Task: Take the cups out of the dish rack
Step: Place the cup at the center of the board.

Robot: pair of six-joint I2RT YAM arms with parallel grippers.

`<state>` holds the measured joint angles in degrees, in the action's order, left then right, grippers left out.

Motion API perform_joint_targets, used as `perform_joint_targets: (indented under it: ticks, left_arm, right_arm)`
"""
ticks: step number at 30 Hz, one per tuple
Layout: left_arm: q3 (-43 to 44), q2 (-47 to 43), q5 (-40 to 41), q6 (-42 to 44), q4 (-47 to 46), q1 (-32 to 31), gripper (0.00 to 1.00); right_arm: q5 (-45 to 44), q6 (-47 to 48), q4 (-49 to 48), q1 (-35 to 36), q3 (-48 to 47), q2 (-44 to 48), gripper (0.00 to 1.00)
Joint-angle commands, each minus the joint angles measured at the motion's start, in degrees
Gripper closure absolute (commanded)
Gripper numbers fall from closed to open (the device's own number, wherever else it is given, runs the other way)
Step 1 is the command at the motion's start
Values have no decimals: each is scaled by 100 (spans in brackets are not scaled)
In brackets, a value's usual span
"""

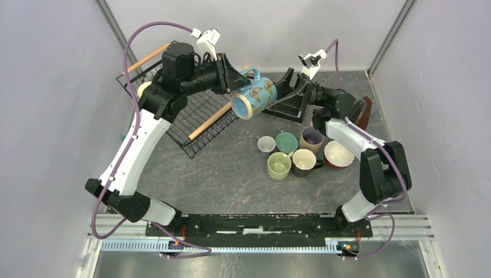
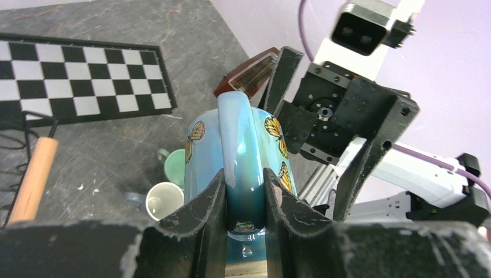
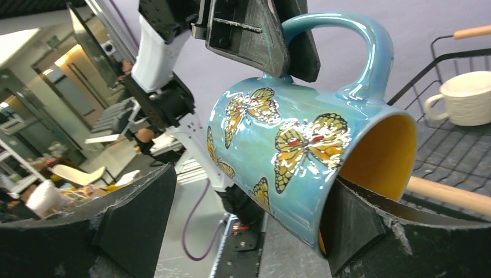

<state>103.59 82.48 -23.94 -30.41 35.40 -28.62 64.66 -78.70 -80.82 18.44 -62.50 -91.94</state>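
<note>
A blue mug with orange butterflies and a yellow inside [image 1: 255, 95] hangs in the air between the arms, tilted with its base down-left. My left gripper [image 1: 234, 75] is shut on its handle, which sits between the fingers in the left wrist view [image 2: 244, 191]. My right gripper [image 1: 278, 95] is open around the mug [image 3: 289, 145]. One of its fingers [image 3: 347, 226] is at the mug's mouth and the other [image 3: 133, 220] stands well off the wall. The black wire dish rack [image 1: 197, 121] lies at the back left and holds a cream cup [image 1: 143, 88].
Several cups stand on the table right of the rack: grey-white [image 1: 266, 143], teal [image 1: 286, 142], beige-pink [image 1: 312, 137], light green [image 1: 279, 165], black with a cream inside [image 1: 304, 161], white [image 1: 339, 154]. The brown metronome [image 1: 363, 113] and a checkered board [image 2: 87, 75] lie at the back.
</note>
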Motion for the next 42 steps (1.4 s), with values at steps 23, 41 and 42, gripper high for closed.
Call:
perform_joint_targets:
  ticks: [23, 41, 42]
  left_arm:
    - [-101, 196, -1062, -457, -1783, -23, 98]
    - [76, 62, 342, -86, -861, -27, 0]
    - [67, 7, 380, -80, -871, -21, 0]
  right_arm:
    - [-93, -1437, -2022, 5, -40, 744, 84]
    - [-468, 2651, 3699, 0, -467, 1931, 100]
    - [-616, 3258, 4482, -1, -602, 2001, 100]
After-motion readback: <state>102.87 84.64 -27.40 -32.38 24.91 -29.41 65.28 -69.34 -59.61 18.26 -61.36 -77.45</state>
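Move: The left hand holds the blue cup by its handle; the cup's middle is about 4 cm below, 3 cm back and 2 cm to the right of that hand. The right hand's open fingers face the cup's mouth, the cup some 6 cm to their left, 2 cm ahead and 1 cm higher. From the right hand, the green cup lies about 6 cm right and 2 cm ahead, the checkered board 2 cm right and 16 cm ahead, roughly 26–30 cm below. The right hand draws back about 4 cm and rises nearly as much while its fingers close from wide open onto the cup's near-side rim, one finger inside the mouth and one outside, pinching the wall. The left hand carries the cup by its handle some 3.5 cm right towards those fingers and a little up, turning about 10–15 degrees clockwise, and once the rim is gripped it opens wide around the handle and eases back forward and left a couple of centimetres. ##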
